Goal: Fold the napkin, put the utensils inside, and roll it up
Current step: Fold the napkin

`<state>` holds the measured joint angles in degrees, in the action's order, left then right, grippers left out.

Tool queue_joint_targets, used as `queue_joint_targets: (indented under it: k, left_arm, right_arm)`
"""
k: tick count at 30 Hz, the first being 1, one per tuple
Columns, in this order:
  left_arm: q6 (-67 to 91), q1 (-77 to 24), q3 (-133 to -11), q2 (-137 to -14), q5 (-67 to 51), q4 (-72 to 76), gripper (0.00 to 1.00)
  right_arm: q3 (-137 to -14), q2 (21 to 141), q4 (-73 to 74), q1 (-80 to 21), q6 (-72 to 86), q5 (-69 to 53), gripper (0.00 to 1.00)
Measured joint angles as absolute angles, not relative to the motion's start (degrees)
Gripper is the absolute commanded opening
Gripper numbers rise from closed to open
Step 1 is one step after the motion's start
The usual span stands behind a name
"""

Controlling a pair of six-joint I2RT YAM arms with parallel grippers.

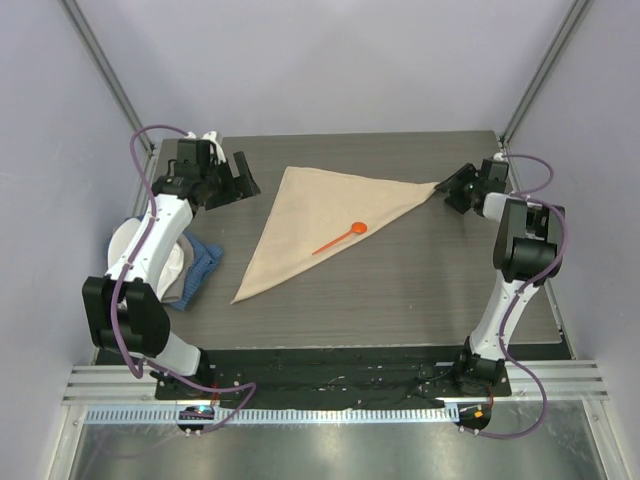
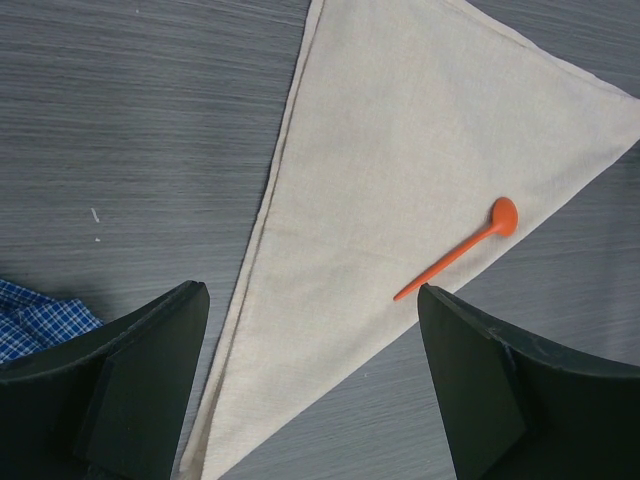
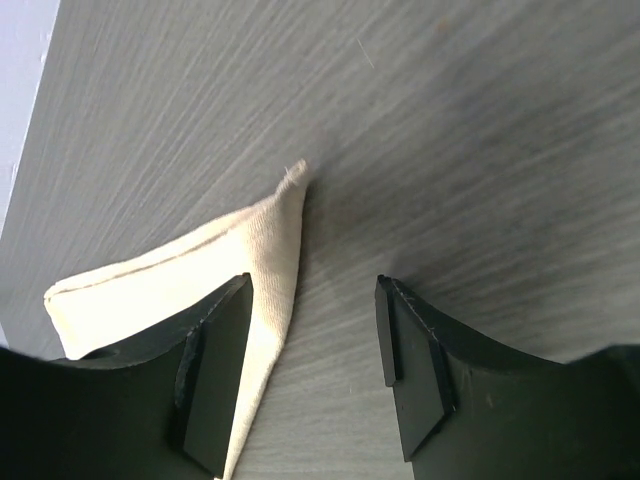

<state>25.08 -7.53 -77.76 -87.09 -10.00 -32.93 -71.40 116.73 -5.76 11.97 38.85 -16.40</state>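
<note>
The beige napkin (image 1: 320, 215) lies folded into a triangle on the dark table; it also shows in the left wrist view (image 2: 400, 170) and its right corner in the right wrist view (image 3: 200, 270). One orange utensil, a spoon (image 1: 340, 238), lies on it near the lower edge, also in the left wrist view (image 2: 460, 250). My left gripper (image 1: 243, 177) is open and empty, above the table left of the napkin's top corner. My right gripper (image 1: 455, 188) is open and empty, right at the napkin's right tip. No other utensil is in view.
A blue checked cloth (image 1: 200, 272) and a white plate (image 1: 125, 245) lie at the table's left edge beside the left arm; the cloth's corner shows in the left wrist view (image 2: 40, 315). Grey enclosure walls stand close on both sides.
</note>
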Motion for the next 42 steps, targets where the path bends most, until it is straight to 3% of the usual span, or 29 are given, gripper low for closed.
queue_joint_targets:
  k: [31, 42]
  left_arm:
    - [25.1, -7.5, -77.8, -87.2, -10.1, -32.9, 0.91]
    - [25.1, -7.5, -77.8, -87.2, -10.1, -32.9, 0.91]
  right_arm:
    - [-80.8, 125.4, -6.8, 12.0, 35.5, -18.2, 0.25]
    - [-81.4, 126.4, -7.6, 11.9, 37.2, -18.9, 0.04]
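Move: The right hand hovers low with its fingers half open. The napkin's free right corner is about 4 cm ahead of it, 1 cm left and 2 cm lower. The orange spoon lies on the napkin, some 17 cm to this hand's left and 6 cm nearer, and the napkin's far left corner is about 28 cm left and 8 cm ahead. From the left hand, the right corner is roughly 14 cm ahead, 32 cm right and 18 cm below. The right hand eases forward about 4 cm, sinking slightly, and closes its fingers to pinch the napkin's right corner. ##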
